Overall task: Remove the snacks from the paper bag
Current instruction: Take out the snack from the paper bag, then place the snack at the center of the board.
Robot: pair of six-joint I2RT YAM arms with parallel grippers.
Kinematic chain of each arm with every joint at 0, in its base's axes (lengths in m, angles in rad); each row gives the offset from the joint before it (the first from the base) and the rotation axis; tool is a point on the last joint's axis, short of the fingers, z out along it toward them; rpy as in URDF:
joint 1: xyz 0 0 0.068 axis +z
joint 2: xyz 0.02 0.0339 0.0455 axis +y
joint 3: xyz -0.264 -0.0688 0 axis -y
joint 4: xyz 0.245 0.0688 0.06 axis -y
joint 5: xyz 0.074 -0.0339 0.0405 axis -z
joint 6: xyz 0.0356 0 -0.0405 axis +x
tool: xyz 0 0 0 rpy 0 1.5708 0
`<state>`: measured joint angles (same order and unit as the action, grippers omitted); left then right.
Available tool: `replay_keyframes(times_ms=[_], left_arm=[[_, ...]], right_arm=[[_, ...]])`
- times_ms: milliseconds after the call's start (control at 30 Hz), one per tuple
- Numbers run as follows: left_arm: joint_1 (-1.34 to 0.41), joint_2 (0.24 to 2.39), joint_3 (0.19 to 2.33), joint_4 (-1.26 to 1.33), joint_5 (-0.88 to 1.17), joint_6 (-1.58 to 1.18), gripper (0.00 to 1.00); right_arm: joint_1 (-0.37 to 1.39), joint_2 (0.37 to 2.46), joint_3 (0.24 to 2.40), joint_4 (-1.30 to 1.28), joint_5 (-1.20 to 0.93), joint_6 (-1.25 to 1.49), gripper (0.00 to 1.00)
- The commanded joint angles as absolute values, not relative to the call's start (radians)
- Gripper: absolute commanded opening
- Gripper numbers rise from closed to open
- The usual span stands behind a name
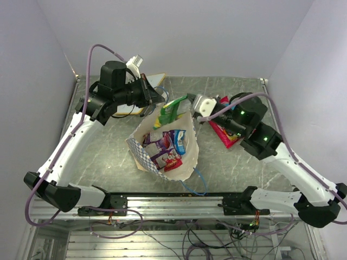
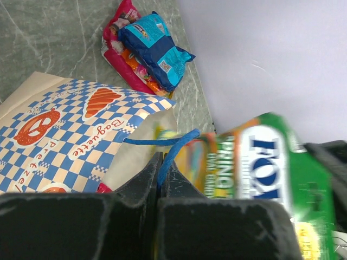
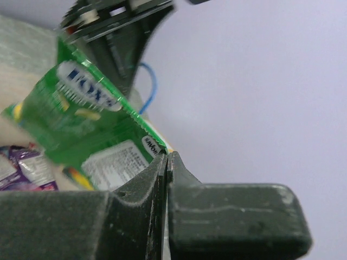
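The cream paper bag (image 1: 187,154) with its blue-and-white checkered band (image 2: 65,127) lies open in the middle of the table. Several purple and red snacks (image 1: 165,149) lie inside it. My left gripper (image 1: 156,101) is shut on the bag's thin blue string handle (image 2: 172,149) at the far rim. My right gripper (image 1: 187,99) is shut on the top corner of a green snack packet (image 1: 172,110), which hangs over the bag's mouth. In the right wrist view the jaws pinch that green packet (image 3: 89,122) at its edge. A blue packet (image 2: 156,47) lies on red and pink ones (image 2: 122,51) outside the bag.
A flat white board with a wooden edge (image 1: 158,79) lies at the back, partly under my left arm. The red packets on the table (image 1: 224,134) sit right beside my right forearm. White walls close in the back and sides. A metal rail (image 1: 173,201) runs along the near edge.
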<state>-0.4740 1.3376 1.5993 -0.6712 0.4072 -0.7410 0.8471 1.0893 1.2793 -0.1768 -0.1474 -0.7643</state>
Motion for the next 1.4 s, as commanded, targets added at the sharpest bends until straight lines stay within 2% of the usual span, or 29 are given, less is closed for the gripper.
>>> replay_keyframes(times_ms=[0, 233, 467, 567, 733, 1067, 1367], left_arm=[[-0.469, 1.335, 1.59, -0.661, 0.39, -0.762, 0.07], [-0.469, 1.335, 1.59, -0.689, 0.36, -0.76, 0.07], [-0.469, 1.338, 1.598, -0.732, 0.345, -0.728, 0.07], [-0.469, 1.347, 1.619, -0.76, 0.338, -0.704, 0.07], [-0.468, 1.353, 1.635, -0.792, 0.32, -0.667, 0.07], [-0.464, 1.379, 1.635, -0.783, 0.369, -0.63, 0.07], [-0.463, 1.416, 1.692, -0.836, 0.393, -0.538, 0.07]], right_arm=[[0.843, 1.075, 1.422, -0.252, -0.025, -0.709, 0.0], [0.843, 1.135, 1.63, -0.312, 0.2, -0.605, 0.0], [0.831, 1.252, 1.733, -0.3, 0.618, -0.465, 0.0], [0.779, 1.321, 1.776, -0.358, 0.711, -0.394, 0.0], [0.607, 1.402, 1.807, -0.461, 0.654, -0.171, 0.0], [0.382, 1.537, 1.754, -0.572, 0.539, 0.237, 0.0], [0.223, 1.625, 1.693, -0.545, 0.366, 0.621, 0.0]])
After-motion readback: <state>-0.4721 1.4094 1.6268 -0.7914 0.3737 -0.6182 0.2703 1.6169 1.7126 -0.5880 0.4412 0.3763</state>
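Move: The green Fox's snack bag already hangs from the right fingers over the paper bag's far rim. The snack pile it is carried to, a blue pack on pink and orange ones, lies about 22 cm ahead of the right hand, 29 cm to its right and 40 cm below. The paper bag stands about 11 cm back, 9 cm to the left and 30 cm below that hand. From the left hand, the pile is some 18 cm ahead, 41 cm right and 36 cm below. The green snack bag, still pinched in the right fingers, goes up and right about 11 cm, clear of the paper bag, then is carried in an arc forward, right and down some 22 cm towards the snack pile, while the wrist swings about 75 degrees clockwise and tips the fingers downward. The left hand keeps hold of the paper bag's blue handle and sinks about 4 cm. ##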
